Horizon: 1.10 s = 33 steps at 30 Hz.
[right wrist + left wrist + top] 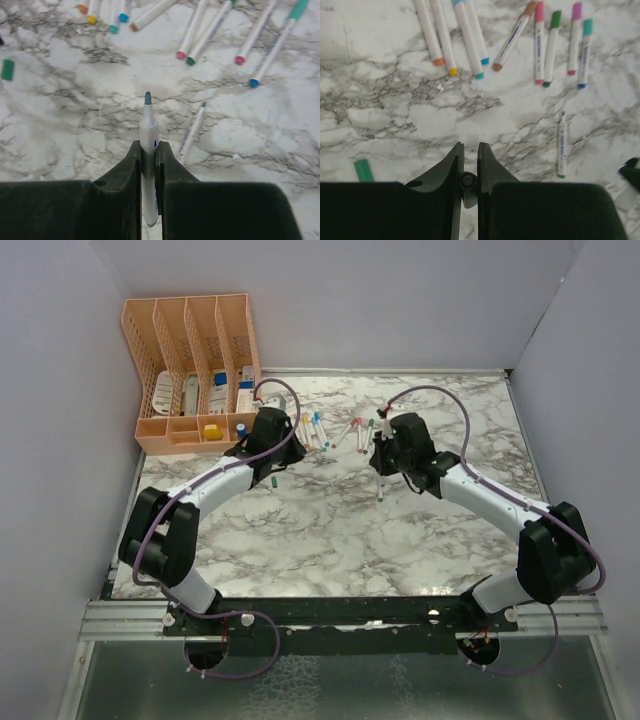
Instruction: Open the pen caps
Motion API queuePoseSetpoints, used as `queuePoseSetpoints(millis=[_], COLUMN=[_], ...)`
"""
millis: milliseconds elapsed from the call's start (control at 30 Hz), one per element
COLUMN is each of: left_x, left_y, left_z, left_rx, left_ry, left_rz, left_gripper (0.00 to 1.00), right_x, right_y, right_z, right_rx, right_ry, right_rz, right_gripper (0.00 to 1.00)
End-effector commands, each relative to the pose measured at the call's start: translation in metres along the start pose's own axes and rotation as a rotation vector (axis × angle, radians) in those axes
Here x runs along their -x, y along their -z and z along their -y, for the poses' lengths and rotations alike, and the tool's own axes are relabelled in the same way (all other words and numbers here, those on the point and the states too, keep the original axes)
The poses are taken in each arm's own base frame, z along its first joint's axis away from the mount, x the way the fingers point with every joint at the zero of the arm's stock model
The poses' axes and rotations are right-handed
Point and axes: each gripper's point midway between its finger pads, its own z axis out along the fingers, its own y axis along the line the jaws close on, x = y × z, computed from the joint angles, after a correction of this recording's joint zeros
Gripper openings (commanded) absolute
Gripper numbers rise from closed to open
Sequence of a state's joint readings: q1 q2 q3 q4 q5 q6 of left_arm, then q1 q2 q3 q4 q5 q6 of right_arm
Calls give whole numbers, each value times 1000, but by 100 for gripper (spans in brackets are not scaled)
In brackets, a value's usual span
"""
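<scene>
My left gripper [470, 147] [283, 447] hovers over the marble table, shut on a small dark pen cap [468, 180] seen end-on between its jaws. My right gripper [148, 147] [383, 455] is shut on a white pen barrel [149, 131] whose bare blue-green tip points forward. A loose green cap [363, 170] [7, 69] [273, 481] lies on the table to the left. One uncapped pen [562, 145] [192, 132] [380, 485] lies alone. Beyond the grippers lie two rows of pens [459, 37] [560, 42], several with coloured caps on.
A peach desk organiser [195, 370] with small items stands at the back left corner. Grey walls enclose the table [330, 540] on three sides. The pen rows [312, 430] [360, 430] lie just behind the two grippers.
</scene>
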State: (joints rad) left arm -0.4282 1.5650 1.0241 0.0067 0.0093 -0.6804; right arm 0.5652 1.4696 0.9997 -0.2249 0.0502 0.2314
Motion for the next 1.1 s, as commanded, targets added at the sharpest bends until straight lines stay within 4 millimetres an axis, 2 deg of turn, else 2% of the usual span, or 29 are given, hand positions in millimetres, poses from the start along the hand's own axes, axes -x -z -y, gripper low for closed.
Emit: queuePoseSetpoints(millis=[0, 200, 367, 667, 800, 900, 1067], left_x=[-49, -70, -80, -85, -86, -85, -83], left_y=[-5, -13, -20, -25, -26, -25, -24], left_z=[-42, -67, -81, -93, -96, -98, -101], left_rx=[189, 297, 346, 392, 405, 411, 422], left_ry=[-112, -148, -162, -176, -184, -180, -177], left_rz=[-149, -206, -233, -254, -264, -266, -262], left_gripper=[0, 0, 0, 0, 8, 17, 41], right_x=[8, 3, -4, -14, -21, -24, -30], right_y=[1, 0, -6, -15, -19, -22, -27], right_z=[52, 88, 97, 107, 110, 112, 116], right_rx=[-194, -266, -279, -289, -292, -292, -290], right_ry=[-44, -92, -117, -132, -140, -145, -155], right_rz=[-2, -28, -50, -77, -96, -102, -119], right_gripper=[1, 1, 1, 1, 1, 1, 1])
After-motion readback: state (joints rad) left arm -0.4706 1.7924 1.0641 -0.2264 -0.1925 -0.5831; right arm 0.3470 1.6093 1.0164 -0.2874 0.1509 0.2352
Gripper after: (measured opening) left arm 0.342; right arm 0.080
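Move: The left hand holds the pulled-off dark cap; bare table for it lies about 3 cm back, 4 cm left and 13 cm below, with the green cap 8 cm left and 2 cm back of the hand, and the yellow pen 17 cm ahead, 6 cm right. From the right hand, holding the uncapped teal-tipped pen, its bare spot is 10 cm right, 4 cm ahead, 11 cm down; the open green pen lies 2 cm ahead and 1 cm right, the blue-ended pen 21 cm ahead and 6 cm right. The left hand drops about 12 cm beside the green cap, easing back and a little left while its fingers tip steeper towards the table, then stops low and spreads them to let go of the dark cap. Meanwhile the right hand keeps its grip on the teal-tipped pen and swings about 10 cm right and slightly forward, past the open green pen, turning clockwise, and sinks ever lower towards the bare table on that pen's right. ##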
